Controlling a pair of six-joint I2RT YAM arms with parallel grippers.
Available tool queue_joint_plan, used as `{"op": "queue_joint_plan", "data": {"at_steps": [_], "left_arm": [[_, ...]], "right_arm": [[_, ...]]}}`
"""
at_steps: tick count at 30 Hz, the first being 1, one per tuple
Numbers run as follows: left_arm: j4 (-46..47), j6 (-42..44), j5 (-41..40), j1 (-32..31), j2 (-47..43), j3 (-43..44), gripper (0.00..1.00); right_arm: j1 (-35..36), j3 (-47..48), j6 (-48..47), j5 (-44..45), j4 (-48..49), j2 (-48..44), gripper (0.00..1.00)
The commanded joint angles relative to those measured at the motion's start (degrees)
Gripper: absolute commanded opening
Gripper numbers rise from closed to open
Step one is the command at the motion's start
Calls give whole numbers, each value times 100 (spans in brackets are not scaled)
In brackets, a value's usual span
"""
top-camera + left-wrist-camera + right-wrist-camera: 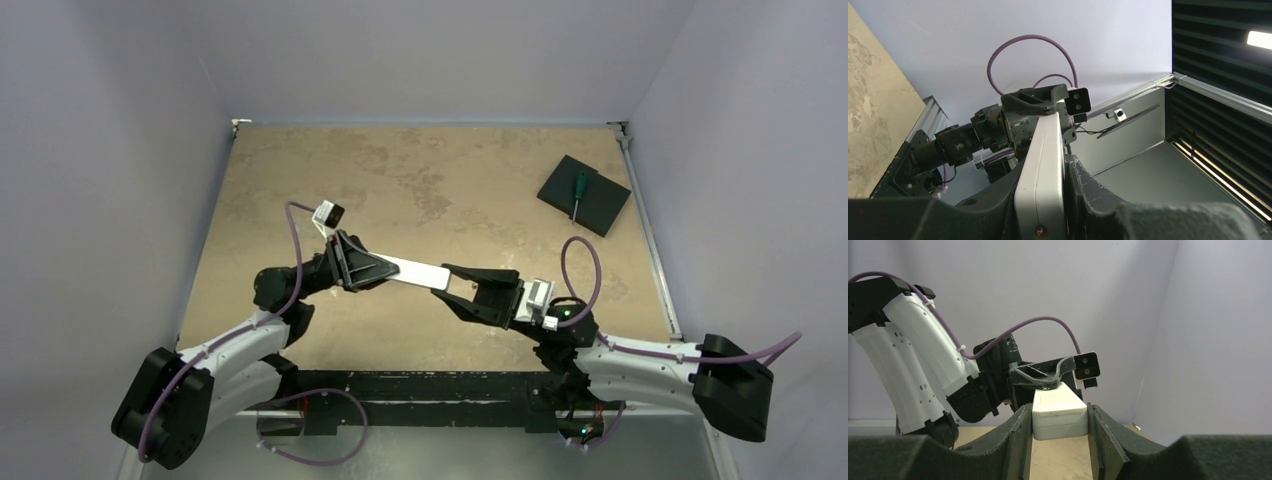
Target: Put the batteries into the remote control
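Observation:
The white remote control (415, 270) hangs level above the table (430, 170), spanning the gap between my two arms. My left gripper (385, 268) is shut on its left end; in the left wrist view the remote (1040, 170) stands edge-on, pressed between both fingers of that gripper (1045, 166). My right gripper (455, 278) is shut on the other end. The right wrist view shows the remote's end (1058, 412) squeezed across its width inside that gripper (1059, 410). The batteries are out of view.
A black square pad (584, 195) lies at the table's far right, with a green-handled screwdriver (578, 190) on it. Pale walls enclose the table on three sides, and a metal rail (650, 250) runs along its right edge.

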Motion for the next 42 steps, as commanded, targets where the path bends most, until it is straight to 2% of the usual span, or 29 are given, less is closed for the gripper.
{"op": "queue_joint_plan", "data": {"at_steps": [1,4,6,9,16,22,26,36,40,42], "left_arm": [[657,76,65,0,22,-43,0],[630,149,25,0,45,-79,0],[493,248,-12,0,32,-73,0],[239,446,-59,0,-11,-64,0],[-100,704,-74,0,-18,61,0],[-370,955,-69,0,20,130,0],[-600,1158,-77,0,36,181,0],[-1544,1948,-55,0,-53,310,0],[-1994,2343,-93,0,-140,360,0],[-2264,2530,-116,0,-207,394,0]], "right_arm": [[3,69,-106,235,-158,-91,5],[2,54,-68,317,-279,-190,17],[3,107,-12,405,-539,-292,31],[3,290,48,503,-1241,-492,46],[3,651,235,393,-2508,-810,66],[3,1046,329,-11,-3624,-884,75],[3,1294,367,44,-4270,-884,78],[3,2186,895,1121,-6047,-872,81],[3,2332,1119,1159,-6319,-879,82],[3,2388,1377,1504,-6447,-888,86]]}}
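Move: Both hands already grip the remote control high over the table: its middle lies about 4 cm right of the left hand, 1 cm back and 1 cm above, and about 4 cm left of the right hand, 1 cm ahead and 1 cm below. From the right hand, the gold battery on the table is roughly 19 cm ahead, 10 cm right; the dark battery some 22 cm ahead, 8 cm right; both about 32 cm below. Right fingers open off the remote's end, going some 3 cm forward and down; left keeps hold, sinking 5. ##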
